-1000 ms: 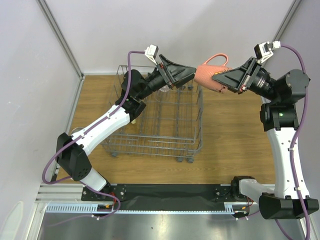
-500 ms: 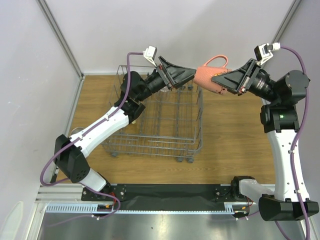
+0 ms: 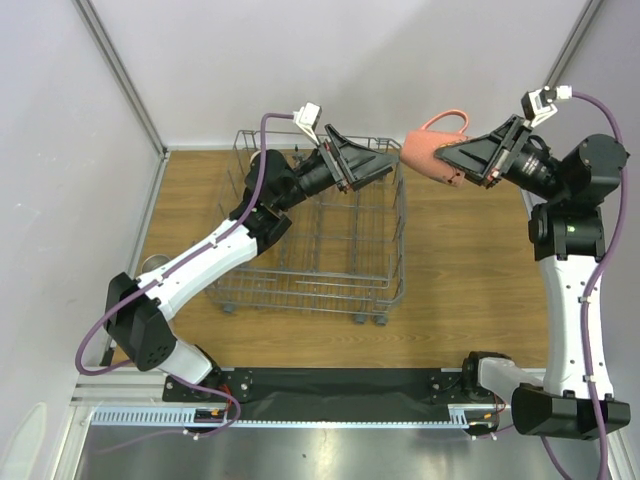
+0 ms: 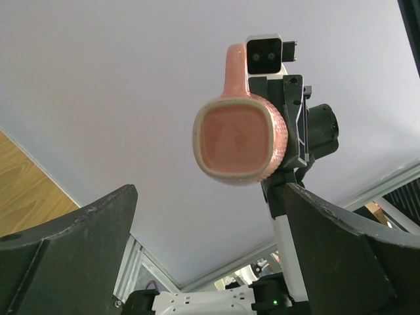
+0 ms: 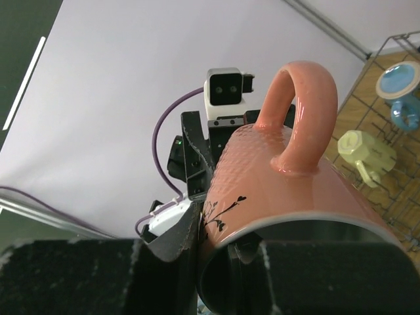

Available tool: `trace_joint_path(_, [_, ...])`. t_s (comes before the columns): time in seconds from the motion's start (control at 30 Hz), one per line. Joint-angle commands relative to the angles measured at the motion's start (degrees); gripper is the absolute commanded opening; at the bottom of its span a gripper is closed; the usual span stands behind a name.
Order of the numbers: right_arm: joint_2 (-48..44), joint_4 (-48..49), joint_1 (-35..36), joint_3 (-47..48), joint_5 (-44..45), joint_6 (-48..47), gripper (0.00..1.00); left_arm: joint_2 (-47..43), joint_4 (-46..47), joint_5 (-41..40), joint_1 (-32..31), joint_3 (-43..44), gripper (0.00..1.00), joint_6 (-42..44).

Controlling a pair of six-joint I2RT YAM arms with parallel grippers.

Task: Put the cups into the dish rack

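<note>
My right gripper (image 3: 455,160) is shut on the rim of a salmon pink mug (image 3: 432,150), one finger inside and one outside. It holds the mug lying sideways in the air past the far right corner of the dish rack (image 3: 300,275). In the right wrist view the mug (image 5: 295,177) fills the gripper (image 5: 210,239), handle up. My left gripper (image 3: 385,160) is open and empty above the rack's far right corner, facing the mug with a small gap. In the left wrist view the mug's base (image 4: 239,141) shows between the spread fingers (image 4: 65,249).
A blue cup (image 5: 400,85) and a pale yellow cup (image 5: 367,154) sit in the rack (image 5: 394,190), seen in the right wrist view. A clear round glass (image 3: 153,264) stands on the wooden table (image 3: 470,280) left of the rack. Grey walls close the back and sides.
My right gripper has drawn the pink mug slightly right. My left gripper has barely moved, still open.
</note>
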Motion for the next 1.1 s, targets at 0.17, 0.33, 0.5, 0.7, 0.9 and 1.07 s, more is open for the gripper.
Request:
trace_joint_path(0.17, [0.23, 5.29, 9.10, 1.28, 4.64, 0.16, 0.00, 0.25, 7.55, 1.38, -1.31, 1.38, 1.00, -3.27])
trace_joint_path(0.33, [0.67, 7.84, 10.33, -0.21, 4.91, 1.82, 0.00, 0.51, 8.79, 0.76, -2.01, 2.18, 1.00, -3.89])
trace_joint_path(0.5, [0.85, 9.34, 11.38, -1.01, 5.43, 2.44, 0.00, 1.30, 7.65, 0.58, -2.27, 4.02, 1.00, -3.54])
trace_joint_path(0.7, [1.20, 8.73, 11.56, -1.01, 4.82, 2.01, 0.00, 1.65, 6.77, -0.12, -2.63, 4.72, 0.95, -3.98])
trace_joint_path(0.9, [1.38, 8.63, 11.56, -0.74, 4.65, 1.65, 0.00, 2.97, 3.96, 0.94, -3.07, 7.71, 0.76, -3.10])
trace_joint_path(1.07, [1.55, 8.11, 11.56, -0.74, 3.85, 1.30, 0.00, 2.97, 5.37, 1.37, -3.07, 6.92, 0.55, -3.55])
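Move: The pink cup, held by its rim in my right hand, has its bottom turned to my open left fingers; its middle lies about 9 cm to the right of my left hand, 1 cm ahead and 3 cm higher. From my right hand the left fingers are some 12 cm to the left, 1 cm ahead, 3 cm lower. Nearly 40 cm below my left hand are the rack's centre, 8 cm ahead and 13 cm left, the green cup, 6 cm ahead and 24 cm left, and the blue cup, 24 cm ahead and 23 cm left. My right hand keeps its pinch and carries the pink cup bottom-first about 4 cm left between my left fingers, swinging some 5 to 10 degrees counter-clockwise, then holds there. My left hand rises about 2 cm and draws back nearly as far, then eases right around the cup; late on, its fingers close by roughly a quarter and pinch the cup's body near the bottom. ##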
